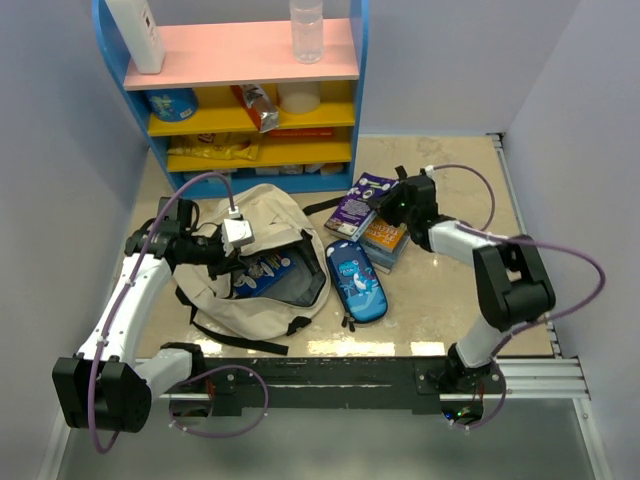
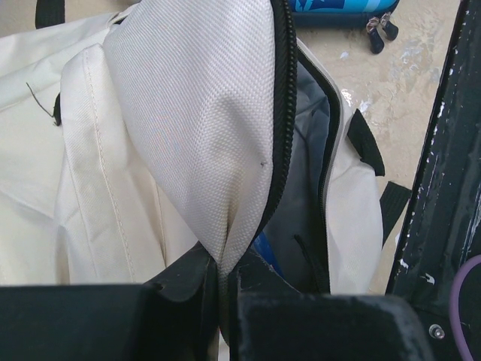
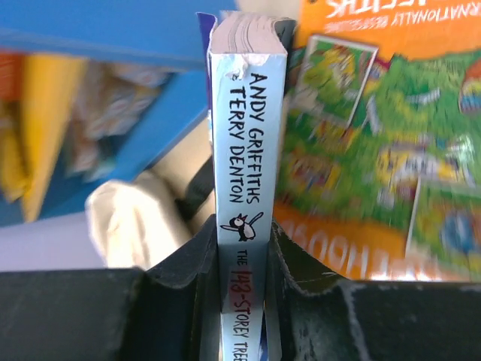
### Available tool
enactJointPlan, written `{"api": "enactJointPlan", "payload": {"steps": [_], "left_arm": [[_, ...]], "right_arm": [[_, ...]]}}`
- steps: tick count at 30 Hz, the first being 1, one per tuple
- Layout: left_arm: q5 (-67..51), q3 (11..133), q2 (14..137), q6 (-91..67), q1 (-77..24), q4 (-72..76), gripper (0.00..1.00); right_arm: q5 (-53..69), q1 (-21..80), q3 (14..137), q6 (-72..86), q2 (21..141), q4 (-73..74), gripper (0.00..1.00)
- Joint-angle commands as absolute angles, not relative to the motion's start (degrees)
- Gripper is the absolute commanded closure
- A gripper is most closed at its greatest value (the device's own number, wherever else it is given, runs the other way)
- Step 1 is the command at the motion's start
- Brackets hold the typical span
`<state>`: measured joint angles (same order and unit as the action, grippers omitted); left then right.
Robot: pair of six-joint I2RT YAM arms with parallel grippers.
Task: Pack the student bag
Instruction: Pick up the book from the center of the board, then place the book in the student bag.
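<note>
The student bag (image 1: 258, 215), a cream backpack with black straps, lies open on the table left of centre, with a blue-covered item (image 1: 268, 270) inside it. My left gripper (image 1: 240, 258) is shut on the edge of the bag's cream flap (image 2: 195, 113), holding it up beside the black zipper; the dark lining (image 2: 301, 188) shows past it. My right gripper (image 1: 383, 206) is shut on a purple-covered book (image 1: 355, 205). In the right wrist view the book's pale blue spine (image 3: 244, 113) stands pinched between the fingers of that gripper (image 3: 244, 233).
An orange-covered book (image 1: 385, 240) (image 3: 376, 113) lies under the held one. A blue pencil case (image 1: 357, 282) (image 2: 342, 11) lies right of the bag. A blue shelf unit (image 1: 245, 90) with a bottle and snacks stands at the back. White walls close both sides.
</note>
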<state>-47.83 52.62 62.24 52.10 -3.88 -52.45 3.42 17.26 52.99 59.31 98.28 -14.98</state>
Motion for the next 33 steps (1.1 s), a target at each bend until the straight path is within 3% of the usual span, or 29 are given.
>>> {"api": "enactJointPlan", "payload": {"steps": [1,4,9,17,22,27,33], "left_arm": [[-51.59,54.4,61.44,53.96,-3.78,-51.24,1.0],[-51.59,54.58,61.7,53.88,-3.78,-51.15,1.0],[-51.68,55.02,61.52,53.44,-3.78,-50.89,1.0],[-51.42,55.98,59.94,50.89,-3.87,-49.13,1.0],[-51.94,56.16,59.76,49.31,-3.87,-47.9,1.0],[-52.82,56.69,59.77,49.13,-3.87,-48.6,1.0],[-52.82,57.31,59.24,49.39,-3.96,-49.57,1.0]], "right_arm": [[4.21,17.58,47.47,58.8,79.6,-21.44,1.0],[8.34,17.84,42.81,60.55,69.57,-22.15,1.0],[18.88,21.35,36.04,65.03,63.55,-23.47,1.0],[21.27,32.33,24.63,71.36,56.52,-23.47,1.0],[21.53,35.76,23.82,72.86,53.0,-21.54,1.0],[23.29,38.67,25.57,75.05,60.1,-27.66,1.0],[28.55,42.71,30.93,81.37,78.29,-42.34,1.0]]}}
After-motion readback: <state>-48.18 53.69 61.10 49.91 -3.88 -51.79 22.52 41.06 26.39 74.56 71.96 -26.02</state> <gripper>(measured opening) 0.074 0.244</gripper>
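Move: The right hand holds the purple book by its spine, and the open mouth of the bag it is bound for lies about 21 cm back and 26 cm to the left, some 5 cm lower. The orange book is about 9 cm back and 1 cm left, the pencil case about 22 cm back and 8 cm left, both some 5 cm below. From the left hand, pinching the bag's flap, the mouth is about 11 cm right, 4 cm back and 8 cm below. Keeping its grip on the purple book's spine, the right hand swings up and back over the orange book, rising some 16 cm with the wrist tipping up, then carries on back and to the left as it sinks, to end about 24 cm back and 13 cm left, still some 5 cm higher than it began, beside the bag's mouth. On the way the wrist turns about 35 degrees counter-clockwise and rolls its left side up, bringing the book round level with the bag, while the left hand stays shut on the flap and lifts it by only about a centimetre. ##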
